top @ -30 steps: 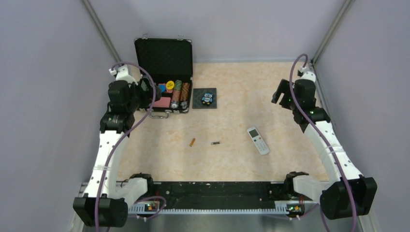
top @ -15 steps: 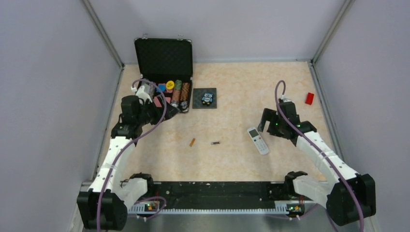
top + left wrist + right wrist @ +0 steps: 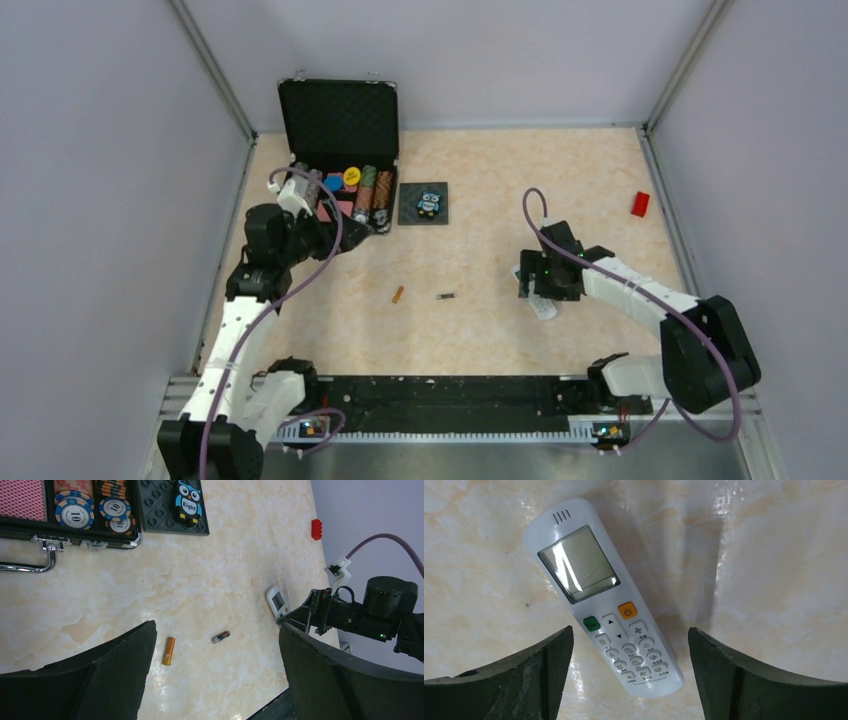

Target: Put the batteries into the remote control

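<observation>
The white remote control (image 3: 604, 600) lies face up on the marble table, screen and buttons showing. My right gripper (image 3: 630, 630) hangs open just above it, one finger on either side of the button end, not touching it. From above, that gripper (image 3: 535, 280) covers most of the remote (image 3: 543, 309). The orange battery (image 3: 398, 294) and the dark battery (image 3: 446, 296) lie loose mid-table, left of the remote. My left gripper (image 3: 325, 226) is open, raised near the case, with nothing in it. In the left wrist view the orange battery (image 3: 169, 650) and dark battery (image 3: 220, 637) lie far below its fingers.
An open black case (image 3: 340, 120) with poker chips (image 3: 75, 512) stands at the back left. Beside it lies a dark owl tile (image 3: 430, 204). A small red block (image 3: 640, 203) sits near the right wall. Purple walls close in three sides.
My right arm swung from the back right corner down and left until its open gripper is over the remote. My left arm came forward a little from the case.
</observation>
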Controlling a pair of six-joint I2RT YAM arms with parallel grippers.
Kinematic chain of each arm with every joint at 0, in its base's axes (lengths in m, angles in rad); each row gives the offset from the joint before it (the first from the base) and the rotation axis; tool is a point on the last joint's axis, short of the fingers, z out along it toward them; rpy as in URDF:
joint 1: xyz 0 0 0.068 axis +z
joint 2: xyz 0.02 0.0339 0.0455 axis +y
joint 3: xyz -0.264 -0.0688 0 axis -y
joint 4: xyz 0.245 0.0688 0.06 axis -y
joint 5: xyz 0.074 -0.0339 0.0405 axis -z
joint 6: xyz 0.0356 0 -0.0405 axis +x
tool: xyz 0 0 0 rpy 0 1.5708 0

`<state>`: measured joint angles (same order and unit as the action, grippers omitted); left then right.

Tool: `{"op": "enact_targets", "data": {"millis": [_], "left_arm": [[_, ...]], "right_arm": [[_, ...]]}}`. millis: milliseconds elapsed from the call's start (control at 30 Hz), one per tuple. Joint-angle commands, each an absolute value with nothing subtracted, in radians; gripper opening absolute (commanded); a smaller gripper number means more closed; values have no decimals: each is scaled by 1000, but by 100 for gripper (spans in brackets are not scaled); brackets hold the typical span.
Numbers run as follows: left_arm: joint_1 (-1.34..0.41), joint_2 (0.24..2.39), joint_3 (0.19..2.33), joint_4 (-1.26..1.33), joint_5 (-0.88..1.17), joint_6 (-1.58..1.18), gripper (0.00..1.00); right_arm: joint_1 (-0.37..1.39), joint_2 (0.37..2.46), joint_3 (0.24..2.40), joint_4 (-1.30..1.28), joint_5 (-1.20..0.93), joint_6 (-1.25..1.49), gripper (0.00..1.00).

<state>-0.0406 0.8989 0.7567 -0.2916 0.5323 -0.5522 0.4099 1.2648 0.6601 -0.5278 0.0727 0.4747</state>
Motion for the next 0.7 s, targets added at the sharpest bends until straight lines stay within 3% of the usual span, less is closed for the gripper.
{"op": "enact_targets", "data": {"millis": [0, 233, 400, 533, 667], "left_arm": [[-43, 859, 733, -261, 543, -562, 96], [-43, 860, 726, -255, 538, -578, 96], [-43, 871, 720, -235, 541, -587, 95], [-43, 879, 706, -217, 546, -593, 95], [-43, 886, 709, -217, 550, -594, 95]], "right_arm": [[451, 1311, 690, -530, 76, 431, 83], [503, 1348, 698, -603, 175, 530, 76], [515, 1373, 694, -623, 215, 601, 61], [517, 1355, 683, -584, 204, 611, 37], [518, 1305, 683, -486, 61, 565, 29]]}}
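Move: The remote control's middle is about 2 cm ahead of the right hand, 1 cm to its left and 2 cm below, with its screen end slanting out to the left. On that low level, the dark battery is about 23 cm to the hand's left and the orange battery 35 cm left, both level with the hand fore and aft. From the left hand, the remote is roughly 45 cm to the right, 4 cm back and 21 cm below. The remote control is pinched across its keypad half by the right hand, which eases back and down about 1.5 cm each, over the keys. The fingers close from wide to about half open until their pads meet both long sides, while the wrist rolls some 5 degrees, left side dipping. ##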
